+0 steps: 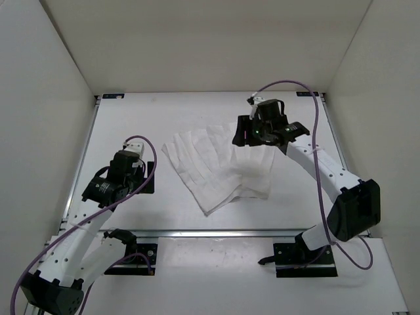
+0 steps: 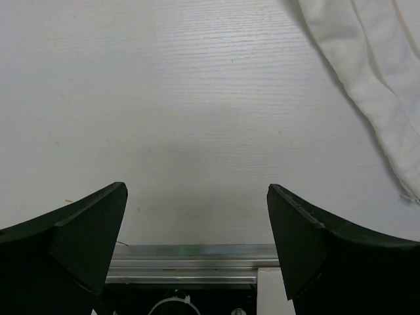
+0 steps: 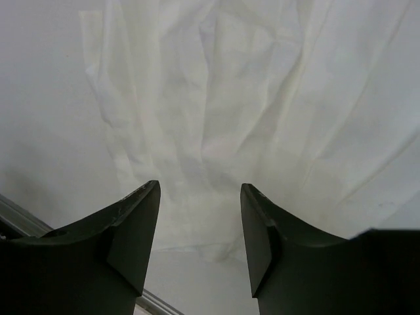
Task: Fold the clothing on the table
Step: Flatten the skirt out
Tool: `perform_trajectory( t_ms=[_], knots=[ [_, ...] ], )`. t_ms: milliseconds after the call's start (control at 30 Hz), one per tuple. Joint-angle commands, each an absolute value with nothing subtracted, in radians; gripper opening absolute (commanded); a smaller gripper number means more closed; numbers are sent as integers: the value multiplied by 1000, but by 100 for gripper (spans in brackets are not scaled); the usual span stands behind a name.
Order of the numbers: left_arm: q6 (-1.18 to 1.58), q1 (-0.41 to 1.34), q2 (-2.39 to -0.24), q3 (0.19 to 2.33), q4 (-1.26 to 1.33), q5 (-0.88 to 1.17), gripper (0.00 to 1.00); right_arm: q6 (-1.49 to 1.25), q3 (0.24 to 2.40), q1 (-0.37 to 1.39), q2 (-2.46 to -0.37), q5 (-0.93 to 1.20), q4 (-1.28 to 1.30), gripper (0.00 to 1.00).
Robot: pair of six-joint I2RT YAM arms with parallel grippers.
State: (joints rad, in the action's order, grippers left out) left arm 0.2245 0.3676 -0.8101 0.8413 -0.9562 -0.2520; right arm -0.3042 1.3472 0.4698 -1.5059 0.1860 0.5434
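Observation:
The clothing (image 1: pixel 216 167) lies spread in a fan on the table (image 1: pixel 131 118), white and creased lengthwise. My right gripper (image 1: pixel 241 136) hangs over its far right part. In the right wrist view that gripper (image 3: pixel 199 185) stands open above the fabric (image 3: pixel 262 98), with nothing between its fingers and a cloth edge showing below them. My left gripper (image 1: pixel 138 164) is left of the clothing and apart from it. It is wide open (image 2: pixel 197 187) over bare tabletop (image 2: pixel 164 98), and only the clothing's edge (image 2: pixel 374 72) shows at the upper right.
White walls close in the table on three sides. Metal rails run along its edges (image 1: pixel 216 231), and one shows under the left gripper (image 2: pixel 190 262). Both arm bases (image 1: pixel 305 252) sit at the near edge.

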Motion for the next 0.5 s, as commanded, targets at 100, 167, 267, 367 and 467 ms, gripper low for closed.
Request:
perform_trajectory(
  t_ms=[100, 167, 267, 367, 467],
  knots=[
    [222, 376, -764, 830, -928, -270, 99, -331, 1121, 338, -1391, 218, 488, 51],
    [224, 388, -744, 825, -920, -270, 99, -328, 1042, 298, -1343, 229, 482, 51],
    [209, 384, -712, 822, -911, -252, 99, -342, 982, 284, -1290, 204, 508, 51],
    [187, 373, -689, 822, -894, -219, 38, -363, 887, 278, -1259, 199, 532, 51],
    [143, 339, -724, 833, -903, -154, 13, -396, 815, 265, -1212, 209, 541, 51]
  ],
)
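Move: Behind and to the right of the right hand lies the skirt's near right corner, about 15 cm back, some 13 cm to its right and roughly 20 cm below. The creased middle of the skirt is about 1 cm back and 4 cm left of that hand, and the skirt's near tip about 21 cm back and 10 cm left, both equally low. From the left hand the near right corner is level ahead, about 50 cm to the right and 15 cm below. Sweeping down and to the right over the skirt, the right hand sinks about 10 cm, shifts as far right and then also draws back some 7 cm, towards the near right corner; its half-open fingers tip more steeply down and turn slightly clockwise. Clear of the cloth, the left hand rises about 2 cm while its wide-open fingers close most of the way on nothing. ##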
